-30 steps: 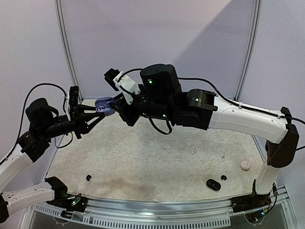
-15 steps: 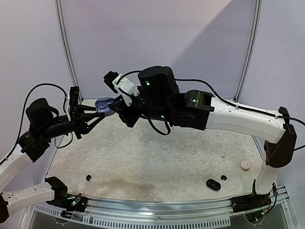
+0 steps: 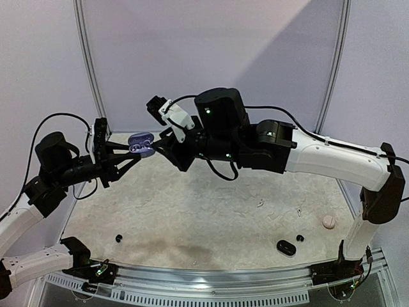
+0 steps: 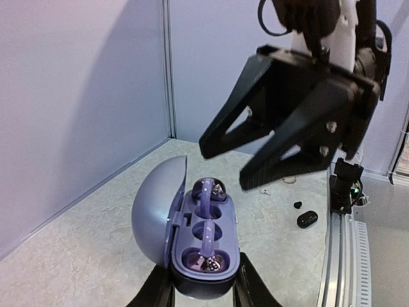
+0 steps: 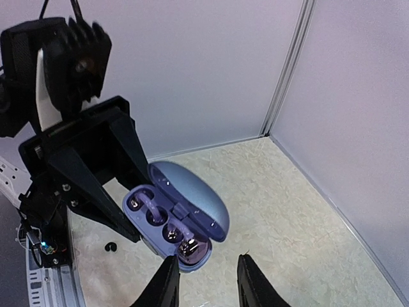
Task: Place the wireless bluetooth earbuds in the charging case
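Observation:
The purple charging case (image 3: 139, 142) hangs above the table's back left with its lid (image 4: 153, 217) swung open. My left gripper (image 3: 131, 153) is shut on the case's lower end, one finger on each side (image 4: 204, 291). Two purple earbuds lie in the case's wells, one at the far end (image 4: 217, 189) and one at the near end (image 4: 211, 261). In the right wrist view the case (image 5: 167, 220) sits just beyond my right gripper (image 5: 206, 281), which is open with nothing between its fingers. From above, the right gripper (image 3: 165, 146) points at the case from the right without touching it.
A small black bud (image 3: 119, 238) lies near the front left. At the front right are another black bud (image 3: 300, 238), a black oval case (image 3: 285, 247) and a pale round piece (image 3: 329, 221). Lilac walls close the back and sides.
My right gripper has drawn back a little to the right, off the case, and its fingers have spread wider. The left gripper and the case have stayed still.

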Available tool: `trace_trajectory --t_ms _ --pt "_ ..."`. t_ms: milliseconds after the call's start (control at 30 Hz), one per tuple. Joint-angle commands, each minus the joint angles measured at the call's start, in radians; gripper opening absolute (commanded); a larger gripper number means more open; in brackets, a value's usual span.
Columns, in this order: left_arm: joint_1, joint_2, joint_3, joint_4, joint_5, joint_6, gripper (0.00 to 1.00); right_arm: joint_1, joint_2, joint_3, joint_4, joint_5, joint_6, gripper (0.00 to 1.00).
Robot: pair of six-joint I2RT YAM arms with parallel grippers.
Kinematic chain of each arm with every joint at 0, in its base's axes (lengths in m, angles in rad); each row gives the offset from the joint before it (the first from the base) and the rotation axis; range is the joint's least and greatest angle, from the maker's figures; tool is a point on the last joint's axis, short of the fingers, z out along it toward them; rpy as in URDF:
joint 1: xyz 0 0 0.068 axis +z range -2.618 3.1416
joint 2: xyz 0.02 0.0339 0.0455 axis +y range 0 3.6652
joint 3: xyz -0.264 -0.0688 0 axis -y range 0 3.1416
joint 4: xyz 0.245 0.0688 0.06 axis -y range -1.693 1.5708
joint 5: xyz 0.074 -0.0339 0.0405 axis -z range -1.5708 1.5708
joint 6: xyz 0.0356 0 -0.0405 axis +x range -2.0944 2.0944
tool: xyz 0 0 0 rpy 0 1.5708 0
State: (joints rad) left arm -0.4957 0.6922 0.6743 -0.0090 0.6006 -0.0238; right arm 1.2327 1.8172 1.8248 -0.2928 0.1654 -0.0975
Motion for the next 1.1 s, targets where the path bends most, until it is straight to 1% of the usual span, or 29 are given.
trace_trajectory --t_ms 0,33,67,167,267,333,500,633,733,867,967,1067 --pt "-0.010 0.002 0.000 -0.052 0.033 0.089 0.00 -0.009 -0.073 -0.010 0.042 -0.053 0.005 0.27" --pt "-0.010 0.004 0.002 -0.060 0.030 0.096 0.00 -0.008 -0.068 -0.010 0.045 -0.070 0.003 0.23" --pt "-0.010 0.006 0.003 -0.068 0.031 0.101 0.00 -0.008 -0.064 -0.010 0.051 -0.087 0.002 0.21" --pt "-0.010 0.006 0.005 -0.074 0.036 0.102 0.00 -0.008 -0.045 -0.001 0.063 -0.147 -0.003 0.20" --pt "-0.010 0.007 0.008 -0.075 0.036 0.100 0.00 -0.006 -0.013 0.030 0.045 -0.189 -0.011 0.17" --pt "-0.011 0.008 0.008 -0.074 0.036 0.100 0.00 -0.006 0.006 0.050 0.028 -0.204 -0.018 0.17" --pt "-0.010 0.010 0.008 -0.075 0.043 0.106 0.00 -0.007 0.041 0.069 0.012 -0.185 -0.030 0.20" --pt "-0.011 0.009 0.008 -0.073 0.054 0.118 0.00 -0.008 0.055 0.071 0.002 -0.154 -0.040 0.20" --pt "-0.010 0.005 0.006 -0.065 0.064 0.123 0.00 -0.009 0.062 0.069 -0.010 -0.127 -0.040 0.17" --pt "-0.010 0.000 0.002 -0.045 0.076 0.114 0.00 -0.009 0.062 0.064 -0.027 -0.117 -0.042 0.09" --pt "-0.010 0.001 0.002 -0.026 0.070 0.100 0.00 -0.010 0.048 0.038 -0.024 -0.113 -0.042 0.05" --pt "-0.011 0.004 0.002 -0.019 0.070 0.090 0.00 -0.012 0.019 0.000 -0.007 -0.121 -0.042 0.02"
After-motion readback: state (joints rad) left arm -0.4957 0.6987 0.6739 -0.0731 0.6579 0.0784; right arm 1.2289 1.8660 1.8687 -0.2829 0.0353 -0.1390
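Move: Two or three centimetres to the right gripper's left, 1 cm back and 1 cm lower, sits the nearer earbud, in the right-hand end of the open charging case. The other earbud is some 5 cm left, 2 cm back and 2 cm below this hand; the raised lid is 5 cm left, level front to back. From the left gripper, which already holds the case, the nearer earbud is about 4 cm right, 2 cm forward and 2 cm up. Lift the right gripper about 3.5 cm while drawing it back some 2 cm, turning it about 10 degrees counter-clockwise, then bring it left and down about 4 cm onto the nearer earbud, shutting the part-open fingers so their closed tips rest on it. Keep the left gripper's hold on the case, lowering it 1.5 cm with a slight tilt. ##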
